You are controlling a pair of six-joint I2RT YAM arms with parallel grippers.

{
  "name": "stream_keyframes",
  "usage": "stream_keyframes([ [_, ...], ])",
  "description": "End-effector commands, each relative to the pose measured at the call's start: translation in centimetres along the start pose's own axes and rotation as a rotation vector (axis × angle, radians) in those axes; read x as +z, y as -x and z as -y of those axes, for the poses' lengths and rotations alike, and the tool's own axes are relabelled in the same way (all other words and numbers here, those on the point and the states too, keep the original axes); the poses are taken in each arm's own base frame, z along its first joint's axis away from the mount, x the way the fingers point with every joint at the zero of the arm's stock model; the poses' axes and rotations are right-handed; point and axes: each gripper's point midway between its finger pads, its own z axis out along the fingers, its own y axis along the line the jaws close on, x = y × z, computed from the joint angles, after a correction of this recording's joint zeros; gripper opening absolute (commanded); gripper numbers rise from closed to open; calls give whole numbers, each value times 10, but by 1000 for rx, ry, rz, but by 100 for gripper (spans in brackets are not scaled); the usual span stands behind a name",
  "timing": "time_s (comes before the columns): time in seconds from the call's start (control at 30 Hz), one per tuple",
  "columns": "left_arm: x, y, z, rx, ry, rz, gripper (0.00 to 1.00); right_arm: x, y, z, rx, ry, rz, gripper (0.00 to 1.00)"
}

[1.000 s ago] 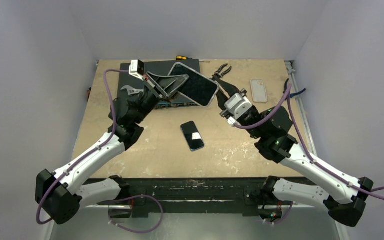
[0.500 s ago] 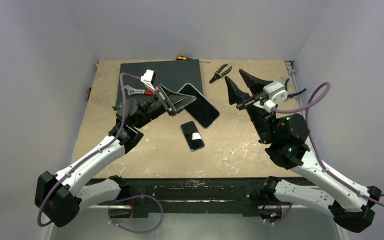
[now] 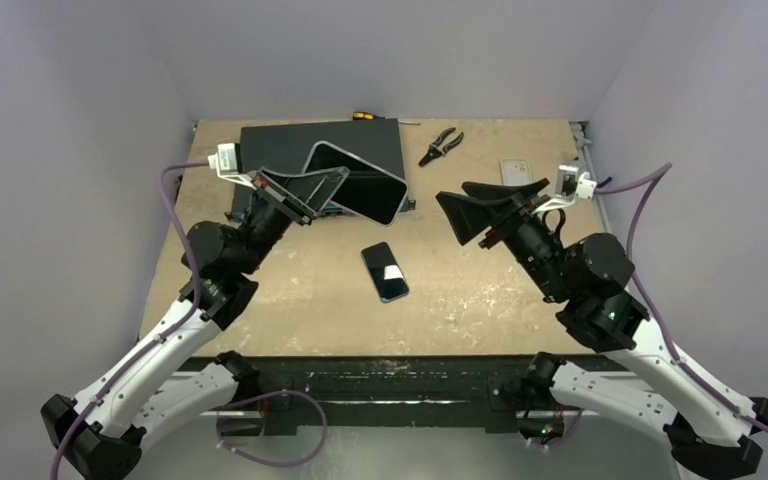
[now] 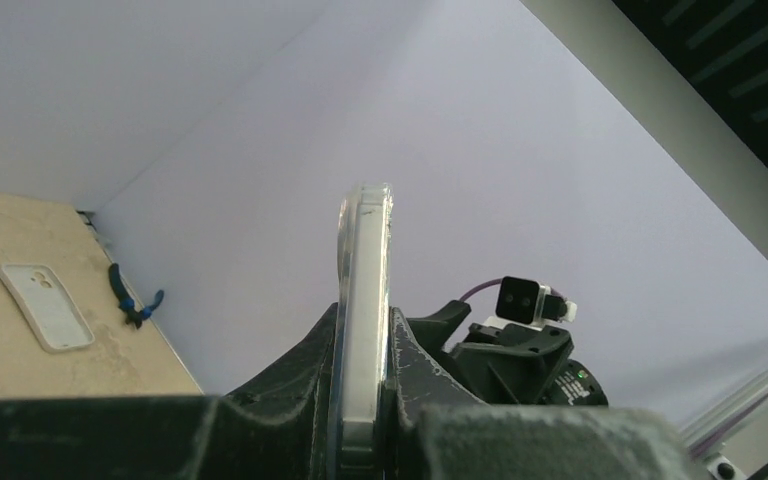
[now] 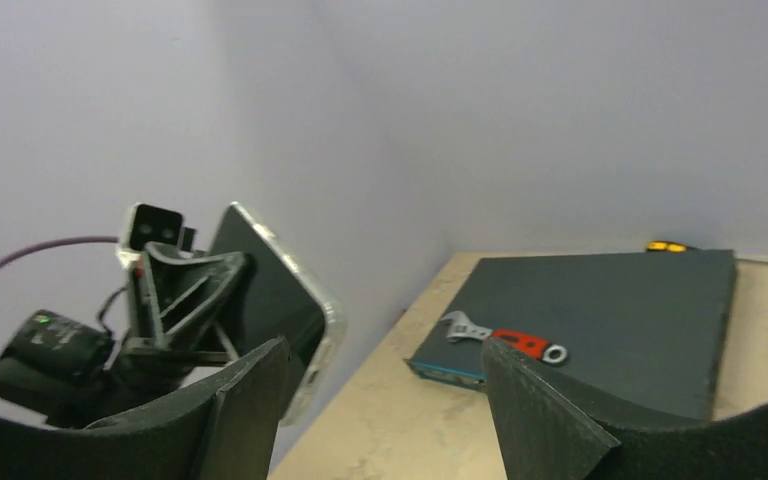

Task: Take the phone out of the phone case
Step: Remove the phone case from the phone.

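The phone, dark-screened and inside its clear phone case [image 3: 358, 184], is held up off the table by my left gripper [image 3: 332, 190], which is shut on its lower end. In the left wrist view the cased phone [image 4: 364, 300] stands edge-on between the shut fingers [image 4: 430, 370]. The right wrist view shows the same phone [image 5: 272, 285] tilted in the air at the left. My right gripper [image 3: 451, 192] hovers open to the phone's right, apart from it, jaws facing left with nothing between them [image 5: 385, 345].
A second dark phone [image 3: 385, 271] lies flat mid-table. A dark slab [image 3: 290, 145] sits at the back, with a red-handled wrench [image 5: 505, 340] on it. Pliers [image 3: 441, 146], a screwdriver [image 3: 364, 116] and an empty white case [image 4: 45, 305] lie near the back edge.
My right gripper let go of the cased phone, opened wide and drew back to the right. The left gripper kept its hold and swung the phone up and back to the left.
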Motion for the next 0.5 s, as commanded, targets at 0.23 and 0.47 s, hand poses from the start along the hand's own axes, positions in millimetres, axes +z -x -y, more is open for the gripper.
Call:
stream_keyframes([
  [0.23,5,31,20,109,-64,138,0,13,-20,-63,178,251,-159,55],
  [0.47,5,32,21,112,-66,140,0,26,-41,-54,171,200,-211,46],
])
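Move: The cased phone, still pinched in my left hand, has its middle about 15 cm to the left of my empty right hand, some 2 cm ahead and roughly level in height. The loose phone on the table is about 10 cm left of the right hand, level with it fore and aft, and some 42 cm below. From my left hand, the cased phone's middle is about 3 cm to the right, neither ahead nor back, at hand height. I swing my right hand about 7.5 cm left towards the near right corner of the cased phone, first easing back and up a little, then sinking nearly 4 cm from that peak. I turn it some 15 degrees counter-clockwise and narrow the still-open fingers around that corner's line. My left hand keeps its grip, carrying the phone about 1.5 cm forward. ##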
